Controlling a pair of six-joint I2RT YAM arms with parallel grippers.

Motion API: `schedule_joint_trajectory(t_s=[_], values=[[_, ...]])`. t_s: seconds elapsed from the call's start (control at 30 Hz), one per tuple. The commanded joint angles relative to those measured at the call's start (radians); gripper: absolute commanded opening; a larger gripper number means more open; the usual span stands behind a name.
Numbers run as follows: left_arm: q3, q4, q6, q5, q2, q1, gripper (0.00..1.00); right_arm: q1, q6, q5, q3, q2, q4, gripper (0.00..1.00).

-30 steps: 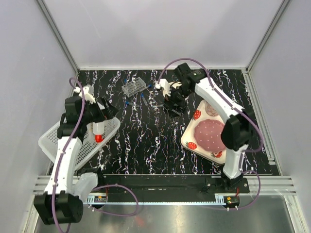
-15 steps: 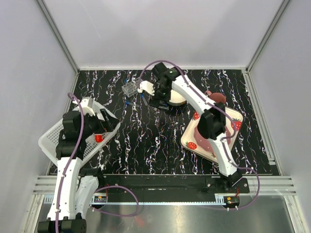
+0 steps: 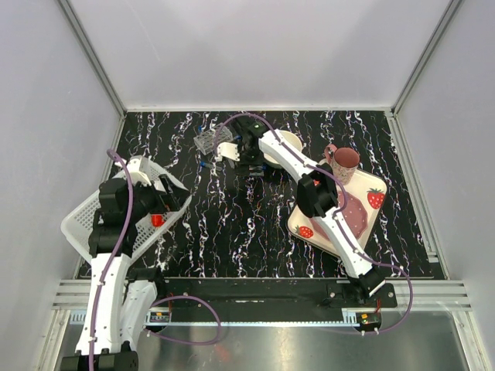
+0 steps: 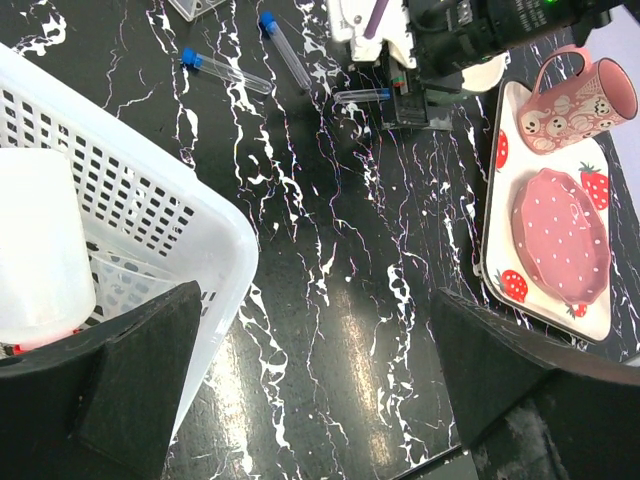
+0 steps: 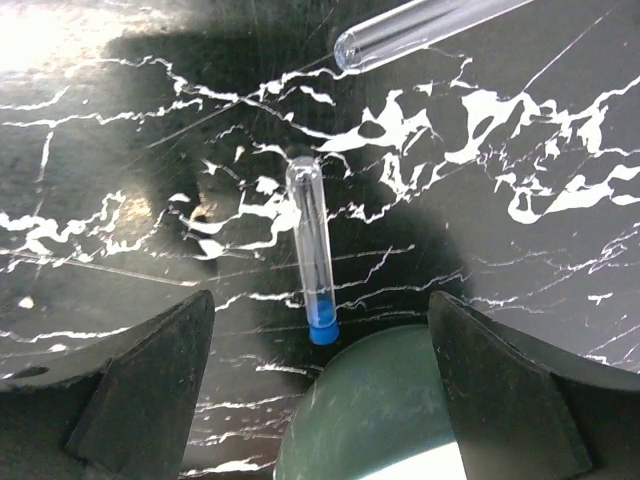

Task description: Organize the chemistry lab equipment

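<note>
A white squeeze bottle (image 4: 35,250) with a red cap (image 3: 157,220) lies in the white basket (image 4: 170,230). My left gripper (image 4: 320,400) is open and empty over the basket's right rim, and also shows in the top view (image 3: 174,205). The clear tube rack (image 3: 210,139) stands at the back. Two blue-capped tubes (image 4: 225,72) lie loose near it. My right gripper (image 5: 320,390) is open, low over another blue-capped tube (image 5: 312,250) lying between its fingers, apart from both. A further clear tube (image 5: 430,25) lies beyond. I see no pipettes or wooden sticks.
A white bowl (image 3: 282,147) sits just right of my right gripper (image 3: 246,162), its rim (image 5: 380,420) under the wrist. A pink mug (image 3: 344,161) and a pink dish (image 4: 560,235) sit on a strawberry-printed plate (image 3: 371,197) at the right.
My right arm has swung left, off the bowl and mug, down over the loose tubes. My left arm shifted toward the front, further over the bottle in the basket and has since held still.
</note>
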Motion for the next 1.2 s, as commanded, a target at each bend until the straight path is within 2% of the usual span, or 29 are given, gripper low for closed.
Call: schedule_joint_trajectory(t_s=[0.0,0.2,0.3,0.47,0.57,0.67,0.8,0.97,1.07,1.1,1.17], values=[[-0.003,0.033,0.001,-0.015,-0.021,0.004,0.99,0.006,-0.044,0.028,0.045,0.021,0.069,0.91],[0.0,0.028,0.002,-0.038,-0.019,0.002,0.99,0.006,-0.066,-0.004,0.065,0.072,0.068,0.79],[0.001,0.028,0.004,-0.037,-0.013,0.002,0.99,0.006,-0.068,-0.041,0.062,0.075,0.042,0.67],[0.003,0.027,0.007,-0.031,-0.01,0.004,0.99,0.004,-0.061,-0.09,0.051,0.081,-0.012,0.39],[-0.003,0.03,0.002,-0.026,-0.024,0.004,0.99,0.007,-0.029,-0.142,0.053,0.075,-0.052,0.28],[-0.006,0.036,0.002,-0.011,-0.03,0.004,0.99,0.007,0.026,-0.201,0.033,0.054,-0.092,0.24],[-0.008,0.042,-0.001,0.017,-0.027,0.004,0.99,0.009,0.188,-0.263,-0.04,-0.009,-0.084,0.17],[-0.022,0.074,-0.056,0.075,-0.021,0.004,0.99,0.009,0.368,-0.383,-0.123,-0.101,-0.072,0.15],[-0.083,0.168,-0.203,0.166,-0.049,0.002,0.99,0.007,0.489,-0.475,-0.198,-0.192,-0.038,0.15],[-0.11,0.21,-0.316,0.219,-0.059,0.002,0.99,0.007,0.555,-0.501,-0.255,-0.245,-0.003,0.15],[-0.215,0.382,-0.453,0.264,-0.114,-0.001,0.99,0.001,0.622,-0.587,-0.316,-0.302,0.04,0.15]])
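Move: The blue-capped tube the right hand is going for lies almost under it, about 3 cm down, 1 cm ahead and 3 cm left, cap end to the right. The white bowl's middle is some 6 cm ahead and 6 cm right; a second tube about 5 cm ahead and 11 cm left, another 2 cm ahead and 15 cm left. From the left hand, the aimed-at tube is roughly 24 cm ahead, 20 cm right and 20 cm below. The right fingers close on the tube near its blue cap, the hand having first eased down about 2.5 cm with a small shift forward and left. Gripping it, the hand pulls back roughly 10 cm, low at first and rising a little at the end, away from the bowl, while the wrist tips the fingertips some 30 degrees towards the base and turns clockwise. The open left hand starts drifting right, about 2 cm, only at the end. ##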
